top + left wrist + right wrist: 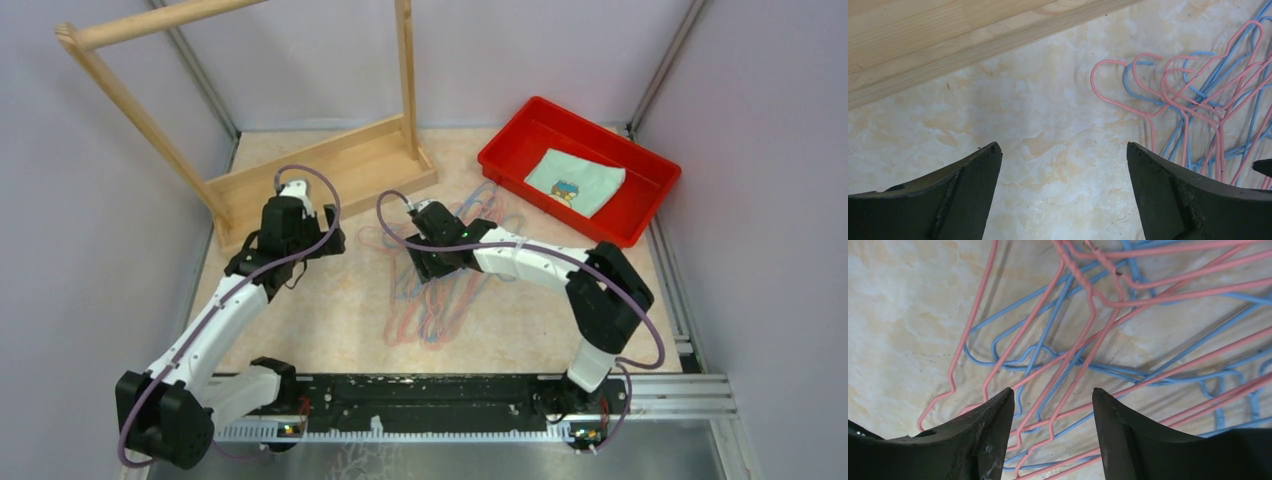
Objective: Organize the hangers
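Several thin pink and light blue hangers [440, 312] lie tangled in a flat pile on the marbled table [330, 320], in the middle. My right gripper [440, 262] hangs low over the pile's middle. In the right wrist view it [1053, 390] stands open, and pink and blue hanger wires [1092, 302] run beneath the gap, none pinched. My left gripper [303, 236] is to the left of the pile, near the wooden rack's base. It [1063, 145] is wide open over bare table, with the hooks of the hangers [1220, 122] off to its right.
A wooden hanging rack [330, 165] stands at the back left, and its base board [948, 35] is just beyond my left gripper. A red tray [610, 233] holding a folded cloth [575, 182] sits at the back right. Walls close in both sides.
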Controlling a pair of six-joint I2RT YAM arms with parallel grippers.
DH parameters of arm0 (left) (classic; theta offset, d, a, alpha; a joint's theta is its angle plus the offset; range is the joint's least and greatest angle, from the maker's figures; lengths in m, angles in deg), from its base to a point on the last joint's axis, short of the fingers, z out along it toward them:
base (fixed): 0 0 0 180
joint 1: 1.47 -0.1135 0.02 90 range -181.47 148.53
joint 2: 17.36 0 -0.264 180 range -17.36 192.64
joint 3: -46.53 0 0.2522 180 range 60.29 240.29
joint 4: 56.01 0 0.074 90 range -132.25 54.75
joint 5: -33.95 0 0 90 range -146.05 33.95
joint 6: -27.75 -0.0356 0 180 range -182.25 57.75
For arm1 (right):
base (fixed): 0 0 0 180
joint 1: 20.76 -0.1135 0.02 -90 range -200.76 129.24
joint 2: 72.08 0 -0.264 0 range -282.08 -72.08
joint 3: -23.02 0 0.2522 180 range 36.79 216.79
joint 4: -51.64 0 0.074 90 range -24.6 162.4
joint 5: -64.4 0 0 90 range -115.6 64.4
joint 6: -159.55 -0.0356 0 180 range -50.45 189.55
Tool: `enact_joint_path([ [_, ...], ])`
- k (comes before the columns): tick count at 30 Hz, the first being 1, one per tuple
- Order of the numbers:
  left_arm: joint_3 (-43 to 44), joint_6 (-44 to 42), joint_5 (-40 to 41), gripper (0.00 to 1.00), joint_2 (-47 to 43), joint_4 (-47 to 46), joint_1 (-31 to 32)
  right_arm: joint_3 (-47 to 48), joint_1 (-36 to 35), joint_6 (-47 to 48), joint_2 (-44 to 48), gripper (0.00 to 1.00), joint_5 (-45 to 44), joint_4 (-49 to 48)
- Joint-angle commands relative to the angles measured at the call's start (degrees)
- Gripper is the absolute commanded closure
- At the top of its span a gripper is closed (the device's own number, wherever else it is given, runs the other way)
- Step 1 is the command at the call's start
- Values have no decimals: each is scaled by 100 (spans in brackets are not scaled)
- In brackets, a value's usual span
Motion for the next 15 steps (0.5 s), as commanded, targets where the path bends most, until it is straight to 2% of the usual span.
enact_joint_path([
  [1,-152,75,-19,0,-244,166,2,-171,-82,-200,-294,42,436,-488],
  [7,-249,145,4,0,-408,279,6,-242,-92,-260,-368,52,368,-600],
  [10,-295,167,22,0,-501,319,6,-248,-87,-273,-440,66,492,-620],
  [15,-346,164,44,0,-555,333,6,-265,-89,-271,-434,70,505,-641],
])
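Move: The pink hanger rods I'm after lie almost under my open right hand, about 5 cm below, a centimetre back and a centimetre to its left. Most of the left-hand hooks in the hanger pile sit some 9 cm left and 5 cm ahead at table level, and the rack's near right corner is about 15 cm ahead and 3 cm right. From my left hand those rods are roughly 15 cm right, 6 cm back and 11 cm below. I drop my right hand about 4 cm onto the tangled hangers, easing back 1.5 cm with its fingertips tucking in towards me by some 5 degrees. There it stops, and the fingers draw in from a bit over half open to about a third, closing around the pink rods. My left hand backs off 2 cm from the rack, still wide open. ##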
